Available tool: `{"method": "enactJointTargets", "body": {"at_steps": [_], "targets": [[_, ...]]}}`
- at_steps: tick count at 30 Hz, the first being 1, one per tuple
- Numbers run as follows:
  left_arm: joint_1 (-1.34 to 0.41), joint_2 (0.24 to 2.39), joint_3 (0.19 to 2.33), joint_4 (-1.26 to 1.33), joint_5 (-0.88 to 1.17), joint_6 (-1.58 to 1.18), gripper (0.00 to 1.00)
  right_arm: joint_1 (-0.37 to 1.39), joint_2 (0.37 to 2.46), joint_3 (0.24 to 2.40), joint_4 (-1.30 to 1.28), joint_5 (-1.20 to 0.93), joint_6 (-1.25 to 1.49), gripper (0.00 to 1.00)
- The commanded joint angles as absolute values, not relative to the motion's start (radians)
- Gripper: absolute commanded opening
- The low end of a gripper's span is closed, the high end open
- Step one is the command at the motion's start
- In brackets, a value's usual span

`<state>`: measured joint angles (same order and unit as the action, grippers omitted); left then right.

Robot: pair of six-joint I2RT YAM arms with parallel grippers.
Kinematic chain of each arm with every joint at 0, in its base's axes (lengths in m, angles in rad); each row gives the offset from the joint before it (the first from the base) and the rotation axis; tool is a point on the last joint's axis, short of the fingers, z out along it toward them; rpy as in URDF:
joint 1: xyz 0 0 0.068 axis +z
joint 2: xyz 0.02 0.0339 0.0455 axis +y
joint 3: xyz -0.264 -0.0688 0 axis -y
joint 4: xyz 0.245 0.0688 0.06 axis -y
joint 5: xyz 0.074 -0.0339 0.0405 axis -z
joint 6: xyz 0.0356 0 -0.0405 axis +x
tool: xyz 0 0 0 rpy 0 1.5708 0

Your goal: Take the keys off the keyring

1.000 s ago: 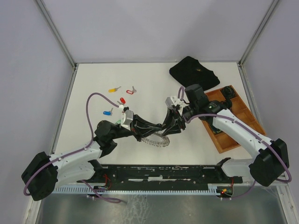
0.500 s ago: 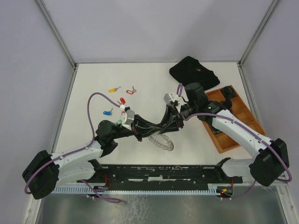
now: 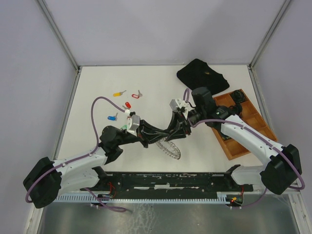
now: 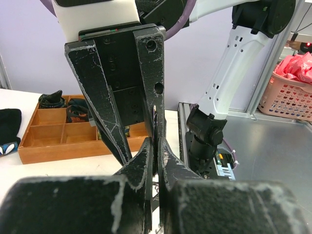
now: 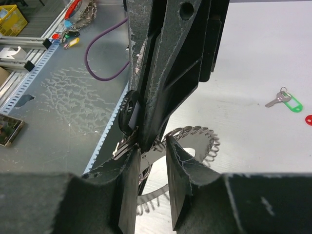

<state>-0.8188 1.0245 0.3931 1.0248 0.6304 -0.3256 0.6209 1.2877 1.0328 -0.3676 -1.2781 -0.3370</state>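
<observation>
The keyring (image 3: 170, 149), a silvery ring fringed with small metal pieces, hangs tilted above the table between both arms. My left gripper (image 3: 167, 138) is shut on its upper edge, and in the left wrist view its fingers (image 4: 146, 161) press together on a thin strip. My right gripper (image 5: 153, 163) stands partly open, its jaws on either side of the left fingertips, with the ring's fringe (image 5: 197, 139) just beyond. A black-headed key (image 5: 128, 110) and silver blades (image 5: 124, 145) hang at its left finger. Loose keys lie far left: yellow (image 3: 117, 93), red (image 3: 128, 105), blue (image 3: 112, 117), green (image 5: 287, 103).
A black cloth (image 3: 202, 75) lies at the back right. A wooden compartment tray (image 3: 246, 124) with dark items sits under the right arm. The left arm's purple cable (image 3: 95, 109) loops over the left side. The metal rail (image 3: 165, 180) runs along the near edge.
The keyring has swung a little to the right and tilted steeper. The right gripper has narrowed slightly and shifted left toward the left fingertips. The left gripper stays shut.
</observation>
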Motion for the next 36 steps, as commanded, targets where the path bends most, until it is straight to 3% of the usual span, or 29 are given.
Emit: {"method": "enactJointTargets", "body": {"at_steps": [1, 7, 15, 29, 36], "targets": [[-0.824, 0.999, 0.423, 1.113, 0.635, -0.364, 0.03, 0.628, 1.282, 1.039, -0.347, -1.291, -0.355, 0.34], [-0.825, 0.991, 0.419, 1.118, 0.635, -0.365, 0.03, 0.627, 1.282, 1.045, -0.364, -1.296, -0.371, 0.27], [-0.825, 0.982, 0.414, 1.120, 0.632, -0.367, 0.03, 0.628, 1.282, 1.049, -0.382, -1.293, -0.388, 0.26], [-0.825, 0.954, 0.393, 1.118, 0.615, -0.354, 0.03, 0.622, 1.281, 1.078, -0.428, -1.306, -0.395, 0.00], [-0.825, 0.925, 0.342, 1.177, 0.587, -0.335, 0.03, 0.617, 1.311, 1.072, -0.319, -1.320, -0.214, 0.00]]}}
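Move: Between the right hand's open fingers, about 1 cm to the left of its hand point and level with it, lies the small metal part of the keyring beside the left fingertips. The black-headed key sits just above and back of there, about 1 cm each way and 2 cm left. The grey coil hangs some 5 cm below and 1 cm to the left, level fore and aft. For the left hand the metal part is about 1 cm to its right. Closing from about a third open to shut, the right fingers come together on the thin metal beside the left fingertips, the right hand staying within half a centimetre of its place. The left hand keeps its pinch on the key end and eases up a little, then back and left, about 1 cm each way, drawing away from the right fingers. ##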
